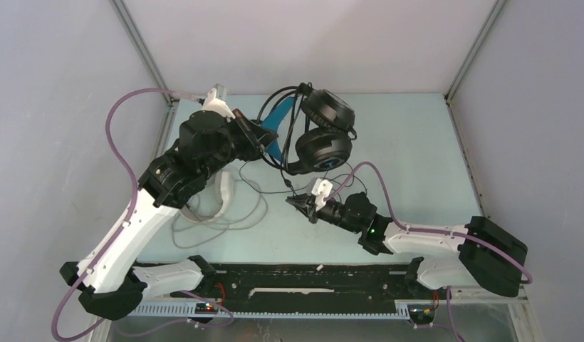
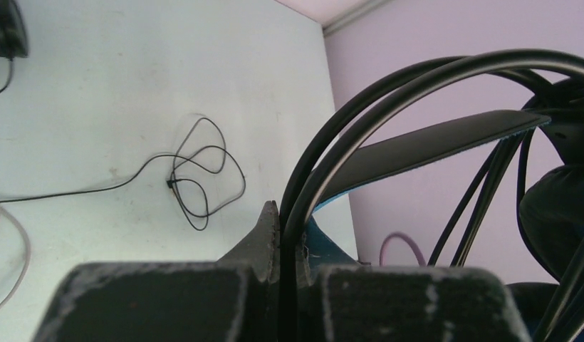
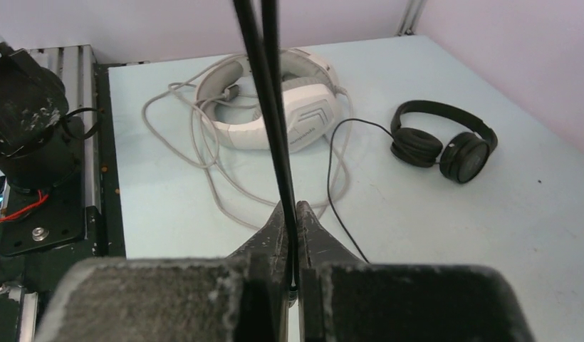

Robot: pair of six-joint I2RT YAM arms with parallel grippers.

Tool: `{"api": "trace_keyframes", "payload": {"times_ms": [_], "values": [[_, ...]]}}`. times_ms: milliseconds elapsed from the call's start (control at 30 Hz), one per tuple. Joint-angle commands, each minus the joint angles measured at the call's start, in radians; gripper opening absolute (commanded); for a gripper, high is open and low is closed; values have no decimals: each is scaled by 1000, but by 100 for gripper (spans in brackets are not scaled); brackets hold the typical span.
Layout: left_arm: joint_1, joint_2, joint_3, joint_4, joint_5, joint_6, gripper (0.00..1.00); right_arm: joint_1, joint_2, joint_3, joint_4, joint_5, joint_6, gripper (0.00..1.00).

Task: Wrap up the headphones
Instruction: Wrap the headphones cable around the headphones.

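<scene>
The black headphones [image 1: 325, 128] with a blue headband [image 1: 277, 117] hang above the far middle of the table. My left gripper [image 1: 266, 135] is shut on their thin black headband wires [image 2: 325, 149]; the blue band [image 2: 431, 142] arcs just beside them. Their black cable [image 3: 271, 107] runs down to my right gripper [image 1: 294, 202], which is shut on it [image 3: 292, 210]. The white over-ear headphones [image 3: 289, 107] lie on the table with their pale cable spread loosely, half hidden under my left arm in the top view [image 1: 221, 196]. The small all-black headphones [image 3: 446, 142] lie flat farther back.
A thin black cable loop [image 2: 196, 178] lies on the table [image 1: 417, 157]. Pale walls close in the left, back and right sides. A black rail [image 1: 303, 285] with the arm bases runs along the near edge.
</scene>
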Motion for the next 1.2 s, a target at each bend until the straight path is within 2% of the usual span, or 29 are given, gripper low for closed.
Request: {"api": "trace_keyframes", "payload": {"times_ms": [0,167,467,600,733,833,967,1167], "values": [[3,-56,37,198,223,92,0,-60,-86,23,-45,-44,56,0],[32,-52,34,212,398,190,0,-119,-192,23,-146,-91,83,0],[108,-11,104,76,526,471,0,-260,-354,23,-361,-114,144,0],[108,15,161,-66,517,695,0,-302,-420,52,-474,-168,159,0],[107,10,111,-88,519,894,0,-302,-438,101,-599,-225,162,0],[105,14,75,-111,510,1034,0,-300,-454,107,-626,-232,176,0],[105,31,58,-174,417,1221,0,-296,-491,114,-645,-207,170,0],[107,49,18,-219,374,1465,0,-295,-505,124,-624,-112,39,0]]}}
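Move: The right hand has the doubled cable end pinched. The ear cups are about 10 cm ahead of it, 7 cm to its right and some 20 cm higher, and the small black headphones lie on the table about 14 cm ahead, 13 cm left and 18 cm below. From the left hand, which grips the headband, the ear cups are about 11 cm right, 1 cm ahead and slightly above, and the pinched cable end is roughly 7 cm back, 5 cm right and 18 cm below. Rolling some 70 degrees about its fingers, left side up, the left hand swings the held headphones round so the ear cups come down and back towards the base. It first slips back, right and up a few cm, then sinks about 6 cm, easing left and forward. Meanwhile the right hand, still pinching the cable, draws it about 9 cm right and 6 cm up, bowing forward and back on the way. ##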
